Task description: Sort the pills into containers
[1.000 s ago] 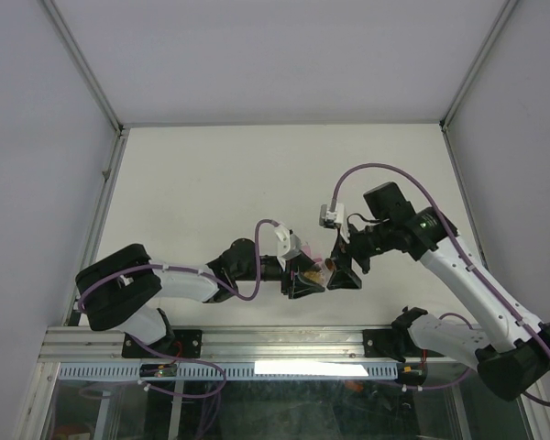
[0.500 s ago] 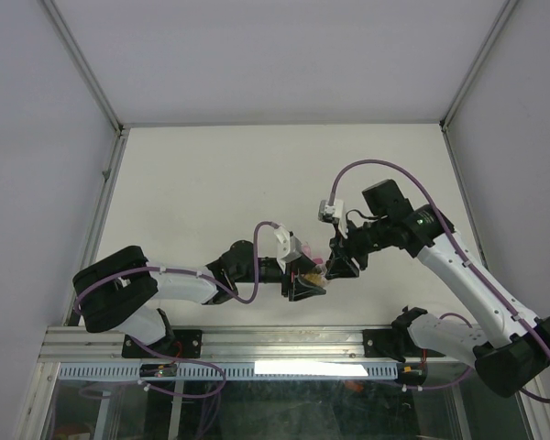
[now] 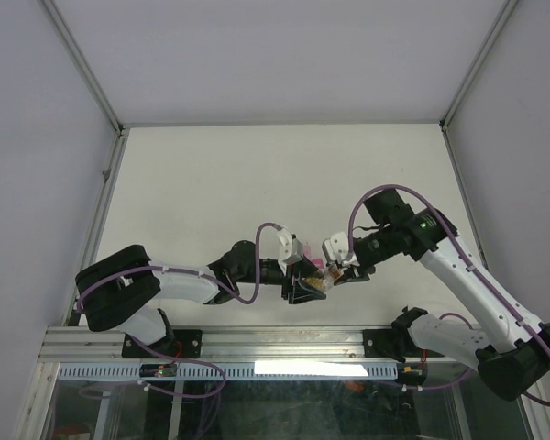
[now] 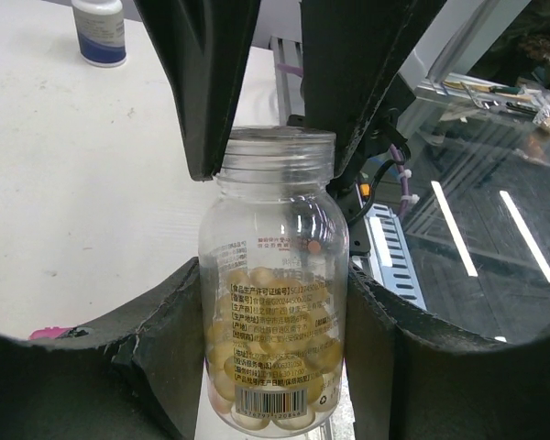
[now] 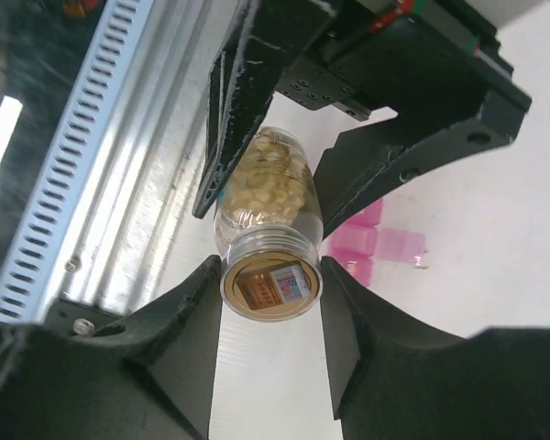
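Observation:
A clear pill bottle holding yellow pills is held off the table between both grippers. My left gripper is shut on its body. My right gripper is shut on its clear lid, with a gold seal showing through. In the top view the left gripper and the right gripper meet at the bottle near the table's front edge. The magenta containers lie on the table just behind the bottle, with one lid standing open; they show as a pink patch partly hidden by the left wrist.
A white bottle with a blue label stands on the table, seen beyond the left gripper. The aluminium rail at the table's front edge runs close under the grippers. The white table stretches to the back.
My right gripper has turned at the wrist, come onto the bottle's lid and shut on it. The left gripper has kept its grip on the bottle in the same place.

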You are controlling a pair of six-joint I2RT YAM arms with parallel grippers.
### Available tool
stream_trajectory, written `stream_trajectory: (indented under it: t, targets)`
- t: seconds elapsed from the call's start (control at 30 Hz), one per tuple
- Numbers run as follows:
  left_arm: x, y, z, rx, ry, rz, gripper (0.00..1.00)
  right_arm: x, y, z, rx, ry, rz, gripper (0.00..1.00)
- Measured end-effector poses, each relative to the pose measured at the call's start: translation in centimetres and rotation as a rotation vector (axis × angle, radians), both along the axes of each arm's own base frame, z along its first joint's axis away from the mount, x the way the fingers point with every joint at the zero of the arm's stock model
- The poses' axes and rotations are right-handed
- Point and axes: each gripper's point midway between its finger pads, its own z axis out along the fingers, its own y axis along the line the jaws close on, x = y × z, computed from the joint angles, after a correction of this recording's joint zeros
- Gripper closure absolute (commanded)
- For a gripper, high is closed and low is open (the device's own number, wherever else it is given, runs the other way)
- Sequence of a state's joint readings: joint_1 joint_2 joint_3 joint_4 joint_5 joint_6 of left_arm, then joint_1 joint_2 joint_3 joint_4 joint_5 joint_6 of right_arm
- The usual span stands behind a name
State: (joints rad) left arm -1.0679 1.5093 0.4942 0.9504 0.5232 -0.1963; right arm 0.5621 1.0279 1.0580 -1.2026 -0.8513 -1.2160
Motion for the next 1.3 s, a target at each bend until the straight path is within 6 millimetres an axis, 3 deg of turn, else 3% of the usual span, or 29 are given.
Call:
stream_trajectory:
  t: [0.17,0.37,0.87,1.03,1.3]
  targets:
    - [0.0,-0.4,-1.0,0.022,0.018,-0.011,1.00,0.5,-0.3,-0.5,-0.001,-0.157,0.142,0.99]
    - [0.1,-0.4,-1.2,0.029,0.022,-0.007,1.00,0.7,-0.2,-0.7,-0.003,-0.179,0.173,0.93]
    - [-0.2,0.3,-2.4,0.049,0.034,-0.005,1.00,1.6,-1.3,2.5,0.100,-0.189,-0.047,0.92]
    - [-0.4,0.9,-2.6,0.048,0.033,0.005,1.00,4.5,-1.6,3.0,0.147,-0.108,-0.295,0.88]
    - [-0.7,2.1,-1.6,0.005,0.025,0.030,1.00,12.8,-4.1,1.6,0.202,0.061,-0.795,0.85]
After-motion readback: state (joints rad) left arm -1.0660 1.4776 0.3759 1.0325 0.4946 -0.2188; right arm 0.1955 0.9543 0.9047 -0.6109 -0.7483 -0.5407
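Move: The gold-faced cap is already between my right fingers, still on the mouth of the pill bottle. The bottle's middle lies about 5 cm left of my right hand, 1 cm back and 4 cm lower. The pink pill box lies on the table some 7 cm ahead, 8 cm left and 16 cm below. My left hand already grips the bottle body, so the cap sits about 6 cm to its right, 1 cm ahead and 4 cm higher. I finish unscrewing the cap with another 15 degrees or so of counter-clockwise twist, seen from the cap side, then draw my right hand up about 3 cm off the mouth. Speeding up, I carry the pinched cap some 12 cm forward and 4 cm right, wrist swinging clockwise. My left hand keeps its grip on the bottle, sinking a little and edging about 2 cm left. ##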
